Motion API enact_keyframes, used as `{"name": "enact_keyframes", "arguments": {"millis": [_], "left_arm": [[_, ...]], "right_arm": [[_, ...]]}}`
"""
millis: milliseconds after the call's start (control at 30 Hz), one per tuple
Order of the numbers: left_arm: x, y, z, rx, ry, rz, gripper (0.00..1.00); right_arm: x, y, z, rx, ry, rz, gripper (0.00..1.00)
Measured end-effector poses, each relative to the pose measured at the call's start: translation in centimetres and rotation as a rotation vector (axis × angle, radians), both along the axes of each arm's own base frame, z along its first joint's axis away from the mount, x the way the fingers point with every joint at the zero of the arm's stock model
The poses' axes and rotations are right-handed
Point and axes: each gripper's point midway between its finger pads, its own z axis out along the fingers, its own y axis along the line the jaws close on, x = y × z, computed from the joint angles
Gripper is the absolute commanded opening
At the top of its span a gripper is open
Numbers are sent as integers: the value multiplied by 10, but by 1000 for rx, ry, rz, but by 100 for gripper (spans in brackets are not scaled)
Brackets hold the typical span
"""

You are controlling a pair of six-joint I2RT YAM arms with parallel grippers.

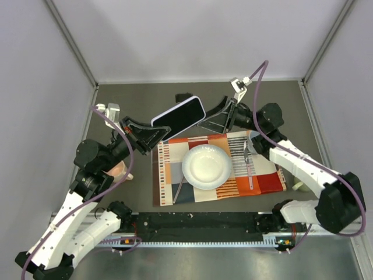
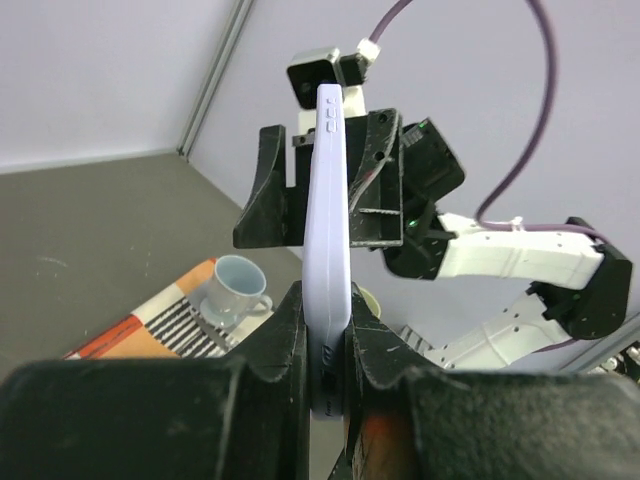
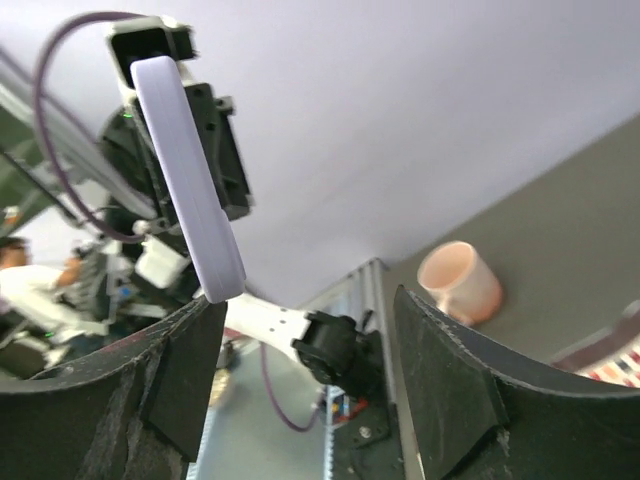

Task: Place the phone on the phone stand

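The phone [image 1: 179,117] is held in the air over the far edge of the placemat, black screen up and tilted. My left gripper [image 1: 157,131] is shut on its lower left end. In the left wrist view the phone [image 2: 328,240] stands edge-on, pale lavender, between my fingers [image 2: 285,335]. My right gripper [image 1: 207,118] is open beside the phone's right end. In the right wrist view the phone [image 3: 190,170] ends just above my left finger [image 3: 185,365], outside the jaws. A small black piece of the phone stand [image 1: 182,97] shows behind the phone; the rest is hidden.
A striped orange placemat [image 1: 169,175] holds a white bowl [image 1: 207,166] and cutlery [image 1: 249,166]. A pink mug [image 1: 119,170] stands at the left, also in the right wrist view [image 3: 460,283]. A pale blue cup sits on the mat. Grey walls close in the back and sides.
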Motion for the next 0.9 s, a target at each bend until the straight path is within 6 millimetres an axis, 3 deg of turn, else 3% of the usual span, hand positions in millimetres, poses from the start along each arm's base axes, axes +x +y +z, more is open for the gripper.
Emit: {"name": "enact_keyframes", "arguments": {"millis": [133,167,400,567,767,867,900], "left_arm": [[1,0,8,-27,-19,2,0],[1,0,9,-29,-20,1,0],[3,-2,4,-24,0,-4,0],[10,-8,-7,-16,40,-12,0],[15,-14,-21,-14,79,-32,0],[15,-15,-24,-14,83,-36,0],[15,-15,-23,-16,80,-37,0]], "right_arm": [[-4,6,15,110,-2,105,49],[-6,6,17,128,1,129,49],[-19,1,20,175,-8,167,69],[-29,-4,30,187,-70,138,69],[-19,1,32,209,-49,87,55],[-12,9,33,218,-38,79,36],[-11,11,33,220,-35,77,21]]}}
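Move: Ahead of the right hand's point by little sideways distance is the phone's free end; the phone's middle lies about 7 cm left, 4 cm back and 4 cm above it. The left hand still pinches the other end, that middle some 3 cm ahead, 4 cm right and 1 cm up. From the right hand the phone stand is roughly 20 cm ahead, 5 cm left, 29 cm below; the plate 2 cm back, 2 cm right, 35 cm below. Bringing its open fingers up about 3 cm and around the phone's free end, the right hand first draws back nearly 3 cm, then comes forward and left again as the fingers narrow; the fingertips tilt up some 15 degrees. The left hand keeps its pinch and, after a small rise, lowers the phone about 2 cm while feeding it forward and right towards the right gripper. ##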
